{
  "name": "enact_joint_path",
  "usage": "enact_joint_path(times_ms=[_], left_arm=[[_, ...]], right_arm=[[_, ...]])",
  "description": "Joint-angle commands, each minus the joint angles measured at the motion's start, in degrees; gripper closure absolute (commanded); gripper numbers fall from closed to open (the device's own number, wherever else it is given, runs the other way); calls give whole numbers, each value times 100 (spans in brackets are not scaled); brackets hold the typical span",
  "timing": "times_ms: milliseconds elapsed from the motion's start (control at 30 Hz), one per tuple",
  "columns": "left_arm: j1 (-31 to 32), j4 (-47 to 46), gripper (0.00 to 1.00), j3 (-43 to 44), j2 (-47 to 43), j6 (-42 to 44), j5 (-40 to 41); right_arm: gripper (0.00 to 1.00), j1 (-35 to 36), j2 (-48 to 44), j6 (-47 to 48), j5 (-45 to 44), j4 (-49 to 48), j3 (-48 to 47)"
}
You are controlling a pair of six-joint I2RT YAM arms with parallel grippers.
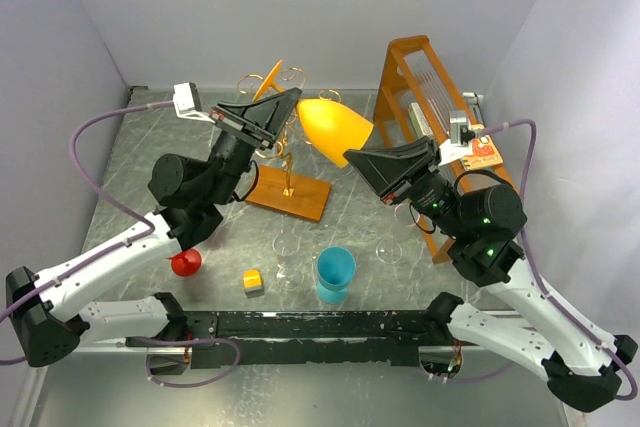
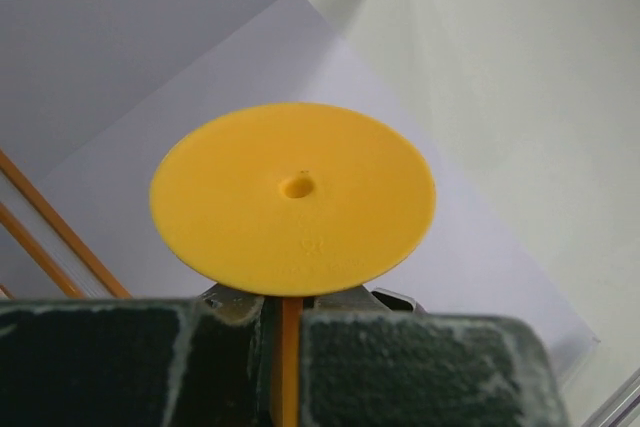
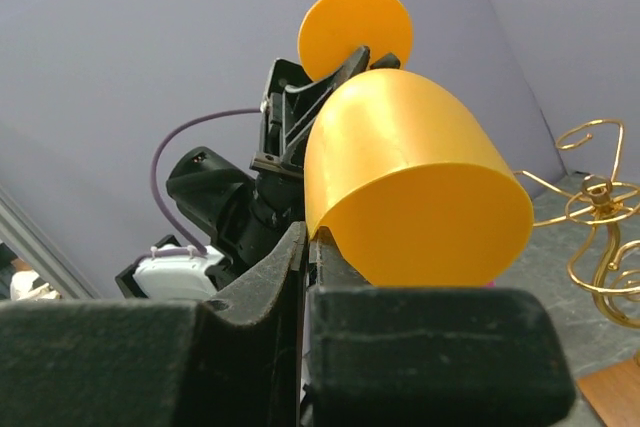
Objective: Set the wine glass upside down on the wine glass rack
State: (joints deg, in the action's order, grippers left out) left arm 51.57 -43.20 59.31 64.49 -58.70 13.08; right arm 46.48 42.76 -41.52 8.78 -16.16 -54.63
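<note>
A yellow-orange wine glass (image 1: pixel 335 127) hangs on its side in the air above the table, held at both ends. My left gripper (image 1: pixel 285 112) is shut on its stem. In the left wrist view the round foot (image 2: pixel 293 197) stands just past the fingertips and the stem (image 2: pixel 285 362) runs between the jaws. My right gripper (image 1: pixel 360 159) is shut on the bowl's rim. The right wrist view shows the bowl (image 3: pixel 410 187) right above the fingers. The wine glass rack (image 1: pixel 285 157), gold wire on a wooden base (image 1: pixel 290 194), stands just under and behind the glass.
A tall orange slatted frame (image 1: pixel 425 77) stands at the back right. Near the front are a blue cup (image 1: pixel 335 274), two clear glasses (image 1: pixel 288 247) (image 1: pixel 390 252), a yellow block (image 1: pixel 253 280) and a small red object (image 1: pixel 186 263).
</note>
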Motion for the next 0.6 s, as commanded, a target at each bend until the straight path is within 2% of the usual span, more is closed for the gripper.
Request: enact_joint_path(times_ms=[0, 33, 67, 267, 400, 567], left_arm=[[22, 90, 93, 125, -162, 359, 79], [25, 137, 93, 124, -190, 411, 81], [21, 193, 93, 139, -225, 479, 73], [20, 1044, 93, 325, -493, 860, 16], [22, 1936, 93, 711, -659, 1390, -305], [23, 3482, 93, 1102, -826, 2157, -869]], right_arm=[[100, 20, -116, 171, -63, 395, -208], [100, 20, -139, 210, -101, 516, -225], [96, 23, -159, 259, -147, 648, -238], [56, 23, -316, 609, -404, 1637, -531], [51, 26, -332, 897, -659, 2552, -847], [47, 28, -258, 1006, -419, 3113, -1152]])
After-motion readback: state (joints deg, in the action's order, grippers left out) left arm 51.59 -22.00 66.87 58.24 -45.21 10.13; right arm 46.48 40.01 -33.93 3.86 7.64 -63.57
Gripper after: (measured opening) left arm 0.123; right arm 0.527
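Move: My left hand already pinches the yellow wine glass by its stem; the bowl's middle hangs about 4 cm to this hand's right, 3 cm back and 2 cm lower. The gold rack's top is some 13 cm ahead, 3 cm left and 20 cm below, and the blue cup about 11 cm back, 9 cm right and 46 cm down. From my right hand, still on the bowl's rim, the rack top lies roughly 20 cm ahead, 11 cm left and 16 cm lower. I open my right fingers to about half and let go of the yellow bowl's rim, drawing that hand clear some 3 cm to the right and down. My left fingers keep their pinch on the stem while the hand first dips slightly, then eases back, left and up about 2 cm, rolling some 15 degrees so the bowl side swings down. ##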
